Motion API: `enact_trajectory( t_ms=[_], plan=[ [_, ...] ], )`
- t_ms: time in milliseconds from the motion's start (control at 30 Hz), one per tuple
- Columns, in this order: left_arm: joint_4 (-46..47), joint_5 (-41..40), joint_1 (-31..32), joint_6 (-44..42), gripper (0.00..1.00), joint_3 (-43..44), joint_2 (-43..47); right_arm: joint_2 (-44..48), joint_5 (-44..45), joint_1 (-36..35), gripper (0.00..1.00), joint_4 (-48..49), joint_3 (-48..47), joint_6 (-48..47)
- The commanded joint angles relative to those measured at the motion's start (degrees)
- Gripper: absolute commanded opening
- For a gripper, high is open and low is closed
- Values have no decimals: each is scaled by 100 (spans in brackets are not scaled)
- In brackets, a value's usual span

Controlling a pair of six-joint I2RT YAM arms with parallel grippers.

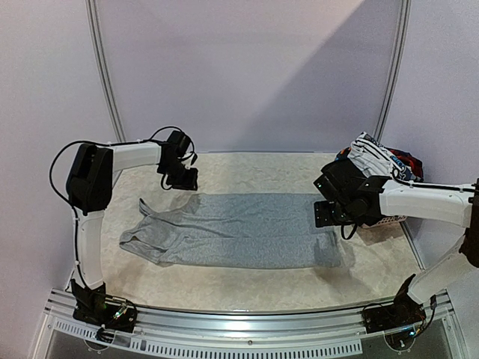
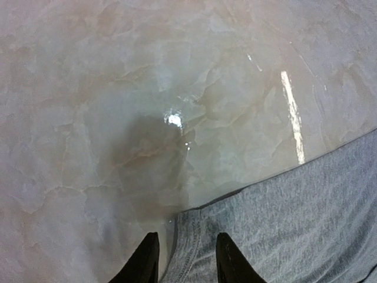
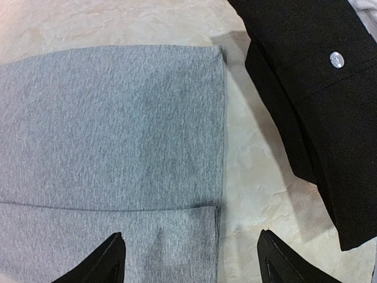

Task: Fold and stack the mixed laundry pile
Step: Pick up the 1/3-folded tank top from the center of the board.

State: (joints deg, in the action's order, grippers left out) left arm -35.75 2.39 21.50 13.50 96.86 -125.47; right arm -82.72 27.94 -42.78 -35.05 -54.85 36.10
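Light grey trousers lie spread flat across the table, their left end rumpled. My left gripper hovers low at their far left corner. In the left wrist view that hemmed corner lies flat between the partly open fingers, unpinched. My right gripper hangs wide open over the right end; the leg hems lie between its fingertips. The rest of the laundry pile, with a white striped piece and black, red and blue bits, is heaped at the back right. A black garment with a button lies beside the hems.
A pale perforated basket edge shows under the right forearm. Marble-patterned tabletop runs behind the trousers to the back wall. A metal rail lines the near edge between the arm bases.
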Motion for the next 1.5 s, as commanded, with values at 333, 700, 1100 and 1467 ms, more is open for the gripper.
enact_trajectory(
  t_ms=[333,700,1100,1467],
  plan=[
    [-55,-146,138,-14,27,217,-641,-29,23,31,77,67,-25,26],
    [337,-570,154,-22,0,-177,-352,-237,-206,225,74,407,-280,85],
    [1290,-1009,117,4,0,-1048,72,-1877,-841,1172,66,588,-1749,10],
    [1584,-1232,24,-39,0,-1430,206,-3959,-1117,1709,50,279,-3490,-265]
  ],
)
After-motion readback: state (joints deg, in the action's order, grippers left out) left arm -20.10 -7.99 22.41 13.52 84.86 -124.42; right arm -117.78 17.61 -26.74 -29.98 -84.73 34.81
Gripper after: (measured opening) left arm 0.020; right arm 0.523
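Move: The tank top's far left corner lies right beneath the left hand, some 4 cm down; the bunched shoulder strap is about 16 cm to the left of that corner and 3 cm nearer. From the right hand, the tank top's far right corner is roughly 18 cm ahead, 2 cm to the right and 10 cm below. The black garment over the basket stands about 12 cm ahead and 15 cm to the right of the right hand, slightly lower. Straight down about 3 cm goes the left hand; its half-open fingers then shut on the far left corner, and it draws the pinched cloth a couple of centimetres left, low over the table, fingertips tilting outward. The right hand, after waiting, sweeps forward some 16 cm towards the far right corner, sinking late, fingers narrowing but still open. ##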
